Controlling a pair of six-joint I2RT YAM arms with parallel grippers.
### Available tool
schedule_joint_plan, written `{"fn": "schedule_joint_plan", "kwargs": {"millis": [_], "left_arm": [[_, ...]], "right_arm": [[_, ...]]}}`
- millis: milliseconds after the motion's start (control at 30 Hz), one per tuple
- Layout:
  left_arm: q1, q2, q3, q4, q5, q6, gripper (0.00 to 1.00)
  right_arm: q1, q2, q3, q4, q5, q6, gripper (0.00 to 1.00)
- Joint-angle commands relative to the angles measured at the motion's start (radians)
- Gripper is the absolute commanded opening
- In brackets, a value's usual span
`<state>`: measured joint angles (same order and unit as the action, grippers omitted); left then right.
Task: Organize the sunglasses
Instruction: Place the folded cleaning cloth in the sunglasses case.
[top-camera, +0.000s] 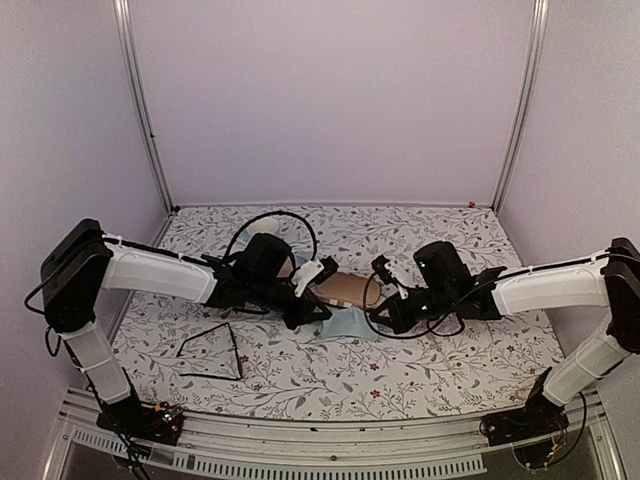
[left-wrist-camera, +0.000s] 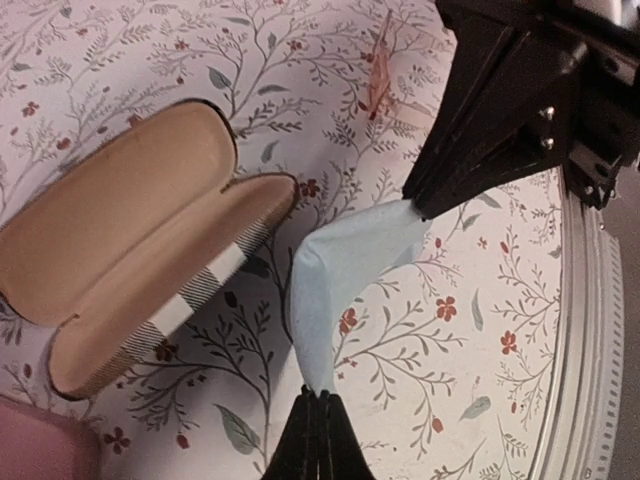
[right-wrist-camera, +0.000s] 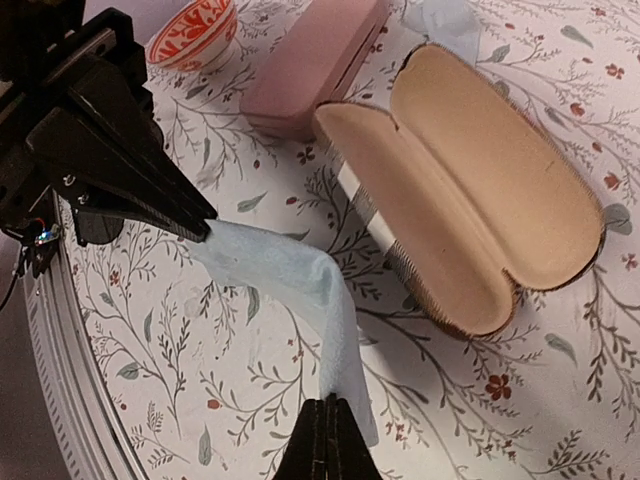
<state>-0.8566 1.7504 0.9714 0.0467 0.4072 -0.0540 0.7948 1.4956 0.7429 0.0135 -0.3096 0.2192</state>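
The black wire-frame sunglasses (top-camera: 236, 352) lie unfolded on the table at the front left, away from both grippers. A pale pinkish translucent frame (left-wrist-camera: 380, 72) shows partly beyond the right gripper; it looks like the other pair of sunglasses. My left gripper (left-wrist-camera: 322, 396) and right gripper (right-wrist-camera: 330, 402) face each other mid-table, each shut on one end of a light blue cloth (left-wrist-camera: 345, 265) that sags between them just above the table. The cloth (top-camera: 350, 326) hangs just in front of an open brown case (top-camera: 345, 290).
The open case (right-wrist-camera: 480, 190) has a tan lining and a checked band, with nothing inside. A shut pink case (right-wrist-camera: 315, 60) and a red-patterned bowl (right-wrist-camera: 195, 30) sit to its left. The metal rail (left-wrist-camera: 585, 330) runs along the table's near edge.
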Motion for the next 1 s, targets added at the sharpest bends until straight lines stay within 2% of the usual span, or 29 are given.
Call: {"fn": "schedule_joint_plan", "kwargs": {"millis": [0,333,967], "left_arm": [[0.07,0.024,0.087,-0.046,0.016,0.073,0.0],[0.169,0.16,0.288,-0.168,0.069,0.127,0.0],[0.197,0.281,0.38,-0.248,0.107,0.138,0.0]], "right_arm": [[-0.049,0.06,0.097,-0.022,0.019,-0.074,0.0],[-0.114,0.224,0.248,-0.045,-0.006,-0.103,0.0],[-0.133,0.327,0.335,-0.086,-0.041,-0.124,0.0]]}}
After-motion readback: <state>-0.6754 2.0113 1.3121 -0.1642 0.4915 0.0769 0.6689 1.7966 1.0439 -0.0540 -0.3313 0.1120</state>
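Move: The open sunglasses case lies about 12 cm ahead of the left gripper, 6 cm to its right and 6 cm below; from the right gripper about 12 cm ahead, 7 cm to the left and as far below. Its near half is the tray and its far half the lid. Left of the sunglasses case is the pink case, some 13 cm ahead and 9 cm left of the left gripper; the spare blue cloth is about 21 cm ahead and 3 cm left. Keep both grippers shut on the folded cleaning cloth's two ends and carry it forward about 9 cm, held between them, until it is over the near half of the sunglasses case. Let the hands rise slightly on the way (the left some 3 cm, the right less), then sink, the left by 5 cm and the right by 3 cm. ##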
